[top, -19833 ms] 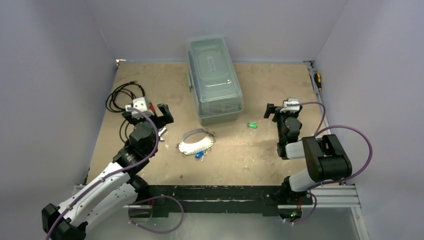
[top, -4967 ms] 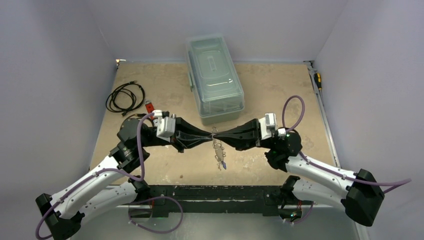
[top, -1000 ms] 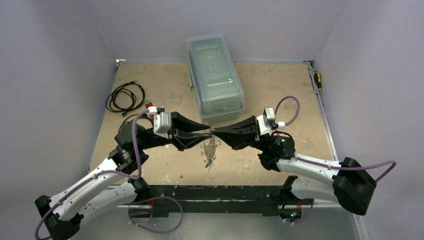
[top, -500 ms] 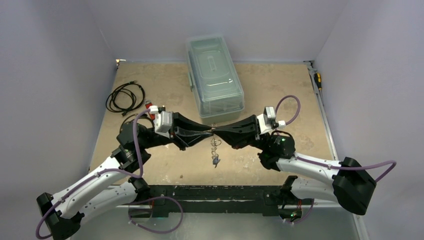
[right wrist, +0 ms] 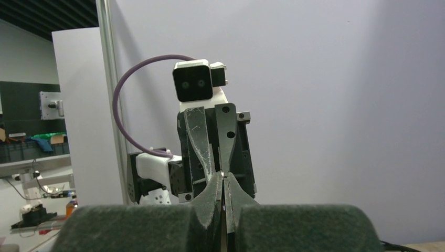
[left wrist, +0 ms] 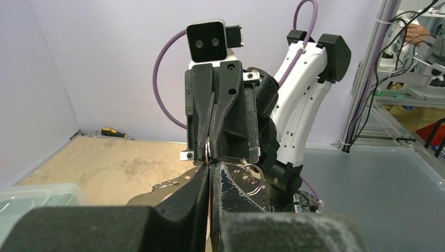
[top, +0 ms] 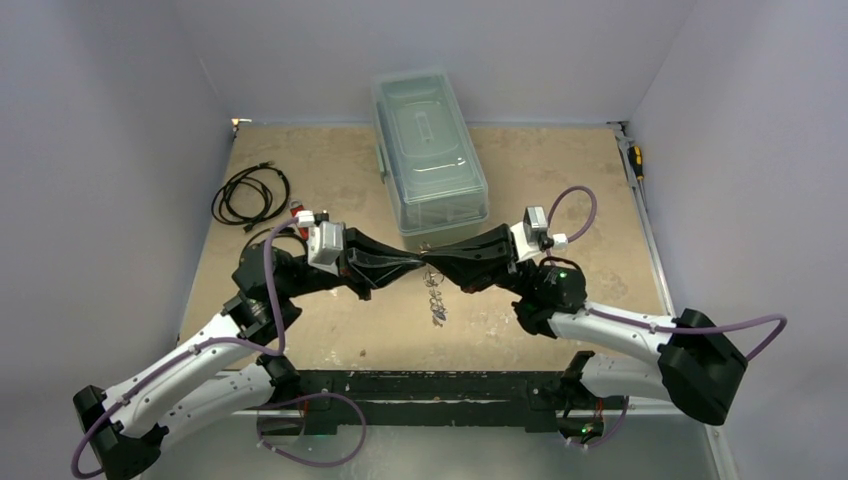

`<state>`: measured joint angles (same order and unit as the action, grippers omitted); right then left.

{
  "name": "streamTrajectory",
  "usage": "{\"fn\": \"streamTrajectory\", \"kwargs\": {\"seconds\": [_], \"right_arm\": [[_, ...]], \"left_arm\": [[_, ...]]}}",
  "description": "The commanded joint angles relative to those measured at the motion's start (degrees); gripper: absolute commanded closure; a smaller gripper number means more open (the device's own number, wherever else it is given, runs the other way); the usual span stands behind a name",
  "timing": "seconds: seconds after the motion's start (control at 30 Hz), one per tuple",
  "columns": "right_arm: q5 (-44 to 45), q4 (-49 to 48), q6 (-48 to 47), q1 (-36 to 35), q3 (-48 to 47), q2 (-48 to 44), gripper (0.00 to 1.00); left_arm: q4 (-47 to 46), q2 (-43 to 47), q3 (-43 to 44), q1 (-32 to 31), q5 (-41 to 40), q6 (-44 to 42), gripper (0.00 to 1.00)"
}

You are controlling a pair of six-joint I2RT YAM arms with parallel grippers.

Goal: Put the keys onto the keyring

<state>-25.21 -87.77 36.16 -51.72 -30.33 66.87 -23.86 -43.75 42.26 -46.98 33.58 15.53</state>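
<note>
My left gripper (top: 421,263) and right gripper (top: 433,263) meet tip to tip above the table's middle, both shut. The keyring (top: 437,300) hangs blurred below the tips. In the left wrist view my left gripper (left wrist: 210,167) is shut at the edge of the keyring's flat band (left wrist: 168,184). The right gripper (left wrist: 208,153) facing it pinches a small wire ring (left wrist: 208,147). Another wire ring (left wrist: 257,176) dangles beside it. In the right wrist view my right gripper (right wrist: 223,176) is shut on a sliver of metal. The green key is hidden, and I cannot make out the blue key.
A clear lidded plastic box (top: 430,155) stands just behind the grippers. A black coiled cable (top: 250,195) and a red stick gadget (top: 298,213) lie at the left. A screwdriver (top: 635,160) lies at the right edge.
A second ago my left gripper was open beside the right one's tip; it has shut at the tip. The hanging keyring has swung and both tips sit slightly nearer the box.
</note>
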Motion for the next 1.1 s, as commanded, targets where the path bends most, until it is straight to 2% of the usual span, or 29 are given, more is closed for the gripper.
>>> {"fn": "streamTrajectory", "kwargs": {"seconds": [0.0,0.1,0.2,0.33,0.5,0.63,0.77,0.9,1.0,1.07], "right_arm": [[-3.01,-17.45,2.5,-0.52,-1.82,0.81,1.0],[-2.92,-17.26,3.12,-0.56,-0.93,0.53,0.98],[-3.14,-17.21,3.2,-0.45,0.11,0.2,0.75],[-3.26,-16.89,2.93,-0.48,1.0,-0.47,0.57],[-3.31,-14.2,0.93,-0.48,1.53,-2.18,0.48],[-2.28,-7.92,-3.04,-0.48,1.78,-5.26,0.41],[-0.78,0.58,-7.86,-0.48,1.44,-9.25,0.36],[-0.33,10.82,-14.14,-0.48,0.26,-13.39,0.36],[-1.23,28.79,-22.65,-0.48,-4.14,-17.22,0.37],[-1.58,45.19,-29.98,-0.43,-9.45,-18.94,0.39]], "left_arm": [[-1.63,0.5,-0.42,-0.13,-4.71,-1.21,1.0],[0.31,1.38,-0.08,-0.14,-6.43,-1.99,1.0],[1.36,2.18,0.13,-0.13,-7.2,-2.21,1.0],[1.88,2.85,0.1,-0.14,-7.48,-2.35,1.0],[2.71,3.29,0.45,-0.13,-7.3,-2.5,1.0],[3.74,3.61,0.76,-0.2,-6.87,-2.85,1.0],[4.13,3.93,0.72,-0.13,-6.22,-2.87,1.0],[4.73,3.94,1.03,-0.17,-5.39,-2.97,1.0],[6.08,3.85,1.88,-0.13,-4.77,-3.79,1.0],[7.66,3.84,2.61,-0.17,-4.46,-4.64,1.0]]}}
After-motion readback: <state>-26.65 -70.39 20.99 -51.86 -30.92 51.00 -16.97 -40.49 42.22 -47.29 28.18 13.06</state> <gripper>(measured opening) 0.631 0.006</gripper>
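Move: A small metal ring at the keyring's upper edge is pinched at both hands' fingertips, level with each hand point, about 1 cm to the right hand's left and 1 cm to the left hand's right. The keyring plate hangs about 5 cm below and 3 cm behind the right hand. The blue key hangs lower, some 6 cm back, 2 cm right and 9 cm below the right hand. The right fingers spread and release the ring, then withdraw about 5 cm right, up and back; left keeps pinching. ##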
